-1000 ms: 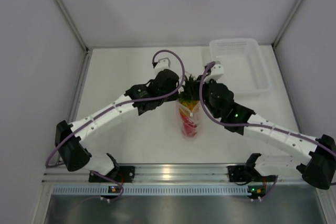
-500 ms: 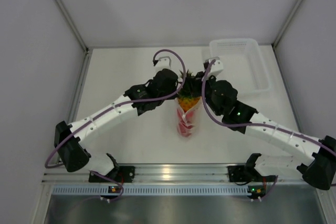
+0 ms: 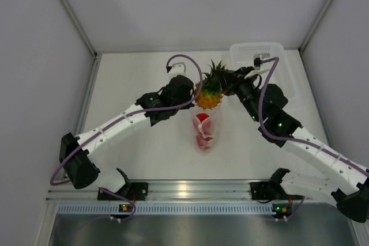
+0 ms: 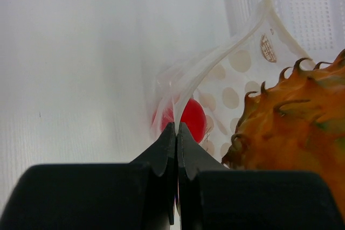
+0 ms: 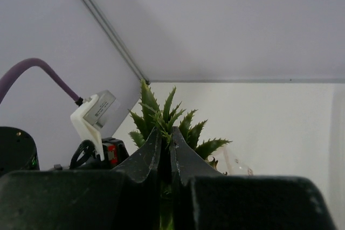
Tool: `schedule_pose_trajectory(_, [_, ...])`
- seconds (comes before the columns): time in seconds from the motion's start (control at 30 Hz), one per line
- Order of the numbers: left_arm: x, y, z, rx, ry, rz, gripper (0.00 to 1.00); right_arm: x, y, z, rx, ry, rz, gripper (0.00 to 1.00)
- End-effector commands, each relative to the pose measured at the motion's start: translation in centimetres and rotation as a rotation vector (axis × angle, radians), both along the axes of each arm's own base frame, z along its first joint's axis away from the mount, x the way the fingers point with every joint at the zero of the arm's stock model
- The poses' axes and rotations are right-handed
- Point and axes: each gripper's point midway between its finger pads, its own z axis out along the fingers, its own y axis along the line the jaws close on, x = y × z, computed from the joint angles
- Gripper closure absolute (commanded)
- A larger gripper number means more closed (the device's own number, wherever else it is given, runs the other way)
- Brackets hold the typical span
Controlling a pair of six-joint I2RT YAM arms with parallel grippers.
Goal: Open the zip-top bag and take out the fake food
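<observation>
The zip-top bag [image 3: 205, 131] lies mid-table with red round fruit [image 3: 202, 120] still inside. My left gripper [image 3: 193, 97] is shut on the bag's top edge [image 4: 186, 87]; a red fruit [image 4: 188, 119] shows through the plastic just beyond the fingertips. My right gripper [image 3: 226, 82] is shut on the green crown [image 5: 167, 117] of the toy pineapple [image 3: 210, 93] and holds it in the air above the bag's mouth, out of the bag. The pineapple's orange body [image 4: 294, 127] fills the right of the left wrist view.
A rigid translucent bin [image 3: 262, 67] stands at the back right, just behind my right gripper. White enclosure walls surround the table on three sides. The left wrist's camera mount [image 5: 94, 117] is close beside the pineapple crown.
My right gripper has lifted the pineapple up and back out of the bag, its arm swinging toward the bin. The bag, held by the left gripper, has sagged with only red fruit inside.
</observation>
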Motion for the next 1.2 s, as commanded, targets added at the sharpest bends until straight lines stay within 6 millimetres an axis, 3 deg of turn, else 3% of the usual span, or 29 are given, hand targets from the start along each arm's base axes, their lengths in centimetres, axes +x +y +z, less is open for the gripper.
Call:
schedule_pose_trajectory(0.0, [0.6,1.1,0.4,0.011,-0.016,0.015,1.00,0.3,-1.0,6.5,0.172,-0.058,0.018,1.00])
schedule_pose_trajectory(0.03, [0.7,1.5,0.0,0.024,0.002,0.013,1.00,0.0,-1.4,8.8,0.188,-0.090,0.029,1.00])
schedule_pose_trajectory(0.07, [1.3,2.3,0.0,0.025,0.008,0.035,1.00,0.1,-1.9,9.6,0.183,-0.100,0.018,1.00])
schedule_pose_trajectory(0.1, [1.6,2.9,-0.1,0.030,0.015,0.043,1.00,0.8,-2.6,9.0,0.152,-0.065,-0.011,1.00])
schedule_pose_trajectory(0.13, [1.8,3.3,-0.2,0.033,0.020,0.043,1.00,0.6,-3.4,10.9,0.165,-0.083,-0.012,1.00])
schedule_pose_trajectory(0.27, [3.1,6.3,0.3,0.029,0.023,0.082,1.00,2.1,-6.3,10.5,0.123,-0.036,-0.007,1.00])
schedule_pose_trajectory(0.3, [3.4,6.8,0.6,0.025,0.025,0.089,1.00,3.1,-8.4,10.1,0.115,-0.023,-0.050,1.00])
schedule_pose_trajectory(0.37, [4.3,9.0,1.0,0.036,0.032,0.123,1.00,4.8,-11.1,7.5,0.067,0.068,-0.148,1.00])
schedule_pose_trajectory(0.4, [4.5,9.6,1.9,0.052,0.022,0.124,1.00,6.2,-13.8,5.2,0.038,0.138,-0.240,1.00])
schedule_pose_trajectory(0.43, [4.6,10.3,2.4,0.063,0.015,0.135,1.00,6.9,-15.0,3.4,0.030,0.181,-0.280,1.00])
schedule_pose_trajectory(0.57, [5.1,12.6,5.1,0.080,-0.024,0.164,1.00,10.1,-21.6,-2.4,0.085,0.291,-0.495,1.00])
schedule_pose_trajectory(0.67, [5.2,13.7,5.8,0.106,-0.032,0.170,1.00,12.7,-24.5,-5.3,0.109,0.342,-0.614,1.00])
schedule_pose_trajectory(0.73, [5.3,14.5,5.7,0.130,-0.026,0.176,1.00,14.3,-24.9,-5.6,0.108,0.342,-0.626,1.00])
schedule_pose_trajectory(0.77, [5.2,14.8,5.6,0.136,-0.022,0.177,1.00,16.0,-24.9,-6.9,0.082,0.355,-0.625,1.00])
schedule_pose_trajectory(0.83, [4.8,14.6,5.3,0.122,-0.011,0.156,1.00,17.8,-24.8,-7.4,0.075,0.361,-0.618,1.00])
schedule_pose_trajectory(0.87, [4.5,14.5,4.3,0.124,0.011,0.150,1.00,19.4,-24.8,-9.9,0.036,0.414,-0.613,1.00])
schedule_pose_trajectory(0.9, [4.5,14.2,3.9,0.108,0.026,0.148,1.00,20.5,-24.8,-9.3,0.029,0.403,-0.606,1.00])
schedule_pose_trajectory(0.93, [4.6,13.9,3.3,0.106,0.042,0.139,1.00,21.5,-24.7,-10.1,0.017,0.418,-0.597,1.00])
schedule_pose_trajectory(0.97, [4.7,13.5,2.7,0.103,0.057,0.128,1.00,22.9,-24.6,-12.5,-0.016,0.464,-0.590,1.00])
schedule_pose_trajectory(1.03, [4.9,12.6,1.8,0.086,0.089,0.100,1.00,24.7,-24.9,-12.4,-0.047,0.451,-0.602,1.00])
schedule_pose_trajectory(1.07, [5.2,12.4,1.7,0.083,0.090,0.094,1.00,25.6,-24.9,-14.1,-0.088,0.476,-0.608,1.00])
schedule_pose_trajectory(1.1, [5.4,12.3,1.7,0.077,0.092,0.099,1.00,26.4,-25.4,-13.3,-0.094,0.454,-0.633,1.00])
schedule_pose_trajectory(1.17, [5.7,11.8,1.6,0.070,0.092,0.087,1.00,27.8,-25.7,-14.5,-0.120,0.468,-0.642,0.93])
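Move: The right hand holds the pineapple by its leaves, the body hanging about 11 cm below and 3 cm to its left. The white basket's middle is some 30 cm ahead, 25 cm right and 34 cm below that hand. The two red fruits in the bag are about 28 cm below it, 3 cm back, 5 cm left. From the left hand, pinching the bag's edge, they hang about 12 cm below, 4 cm back, 3 cm right; the basket is 29 cm ahead, 33 cm right, 18 cm down. The right hand keeps its pinch on the leaves and carries the pineapple away from the bag, up about 10 cm in an arc to the right, then forward and steeply down into the basket, ending some 25 cm right, 25 cm forward and 19 cm lower, turned clockwise and tipped down roughly 35 degrees. The left hand, still gripping the bag's edge, draws the bag about 13 cm left and a little forward, away from the basket, lifting partway before sinking again. ##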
